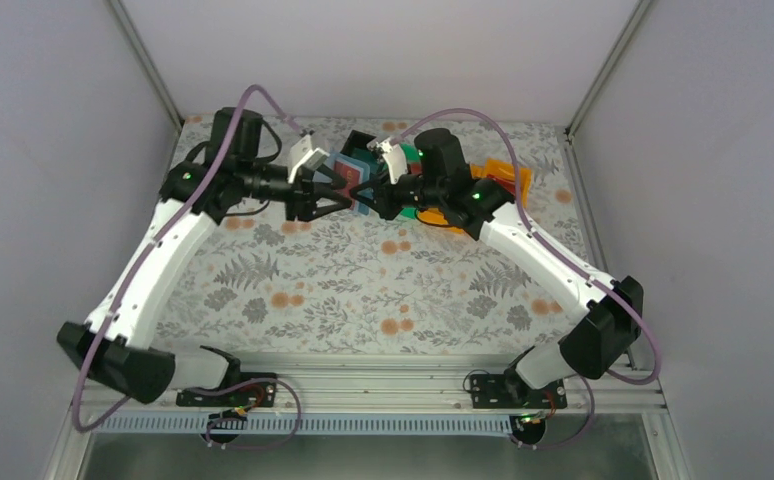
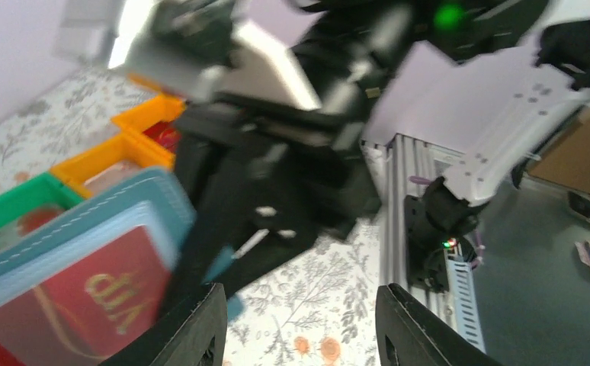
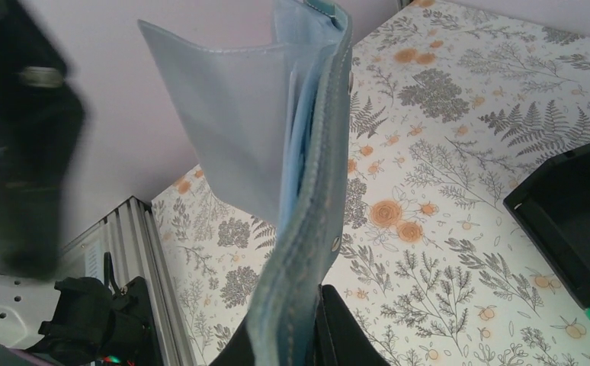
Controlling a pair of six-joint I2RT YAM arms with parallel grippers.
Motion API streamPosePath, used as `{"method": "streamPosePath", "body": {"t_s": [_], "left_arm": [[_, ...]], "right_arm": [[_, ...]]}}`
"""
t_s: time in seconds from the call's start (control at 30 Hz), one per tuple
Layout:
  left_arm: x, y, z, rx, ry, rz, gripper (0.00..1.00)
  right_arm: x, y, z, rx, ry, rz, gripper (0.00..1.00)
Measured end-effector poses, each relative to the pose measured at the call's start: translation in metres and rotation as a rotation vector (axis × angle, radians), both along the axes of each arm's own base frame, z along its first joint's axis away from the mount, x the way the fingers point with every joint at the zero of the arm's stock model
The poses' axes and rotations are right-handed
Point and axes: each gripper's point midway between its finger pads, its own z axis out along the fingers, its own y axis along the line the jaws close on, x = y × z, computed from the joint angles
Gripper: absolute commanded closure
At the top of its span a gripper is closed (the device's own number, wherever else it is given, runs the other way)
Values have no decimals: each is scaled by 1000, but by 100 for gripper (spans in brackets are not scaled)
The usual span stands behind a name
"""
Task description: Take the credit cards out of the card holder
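Note:
The blue-teal card holder (image 1: pixel 343 162) hangs in the air over the back of the table. My right gripper (image 3: pixel 307 324) is shut on its lower edge, and it stands upright and folded open, with pale blue inner pockets (image 3: pixel 238 130) fanned out. A red credit card (image 2: pixel 71 305) with gold "VIP" lettering sits in a pocket of the card holder (image 2: pixel 101 206). My left gripper (image 2: pixel 307 328) is open just left of that card, with nothing between its fingers (image 2: pixel 193 328). In the top view the left gripper (image 1: pixel 333 195) faces the right gripper (image 1: pixel 381 190) across the holder.
A black bin (image 3: pixel 574 221), a green bin (image 2: pixel 14 206) and orange bins (image 2: pixel 136 141) stand at the back of the floral table, just behind the grippers. The aluminium rail (image 1: pixel 363 385) with both arm bases runs along the near edge.

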Motion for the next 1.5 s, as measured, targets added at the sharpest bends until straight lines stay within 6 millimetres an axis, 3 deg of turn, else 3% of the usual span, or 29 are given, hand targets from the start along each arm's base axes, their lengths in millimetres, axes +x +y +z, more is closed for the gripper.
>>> {"method": "streamPosePath", "body": {"t_s": [0.13,0.3,0.73,0.8,0.9,1.27,1.33,1.4,1.5], "left_arm": [[38,-4,-28,28,82,84,51],[66,11,-46,41,113,202,51],[79,21,-45,39,91,256,51],[81,24,-46,39,95,264,56],[78,23,-46,28,105,245,66],[42,17,-34,-18,47,85,74],[37,17,-33,-19,36,70,81],[34,16,-32,-18,24,59,96],[30,16,-31,-13,8,48,98]], "right_arm": [[-1,0,0,1,1,3,96],[-2,0,0,3,7,12,96],[-8,2,2,12,-7,65,96],[-9,2,2,13,-10,73,96],[-12,2,3,16,-16,86,96],[-29,1,14,41,-32,162,96],[-32,1,15,44,-31,176,96],[-35,1,15,44,-30,188,96],[-39,-1,15,43,-24,204,96]]}}
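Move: Ahead of the half-open left hand lies the red card, its middle about 6 cm farther out, level sideways and some 4 cm lower, sitting in the blue card holder. The right hand still grips that holder; from there the card is roughly 2 cm ahead, 3 cm to the left and 2 cm up. On the table, the black box is about 35 cm ahead of the left hand, 3 cm right; the green box 32 cm ahead, 11 cm right; both some 35 cm below. Reaching forward about 8 cm and down 4.5 cm, the open left hand turns some 15 degrees counter-clockwise as it comes to the red card's left edge, then draws back 5 cm, turning back as its fingers close to pinch that edge. Meanwhile the right hand keeps its grip on the card holder, easing back 4 cm and slightly up while turning counter-clockwise. ##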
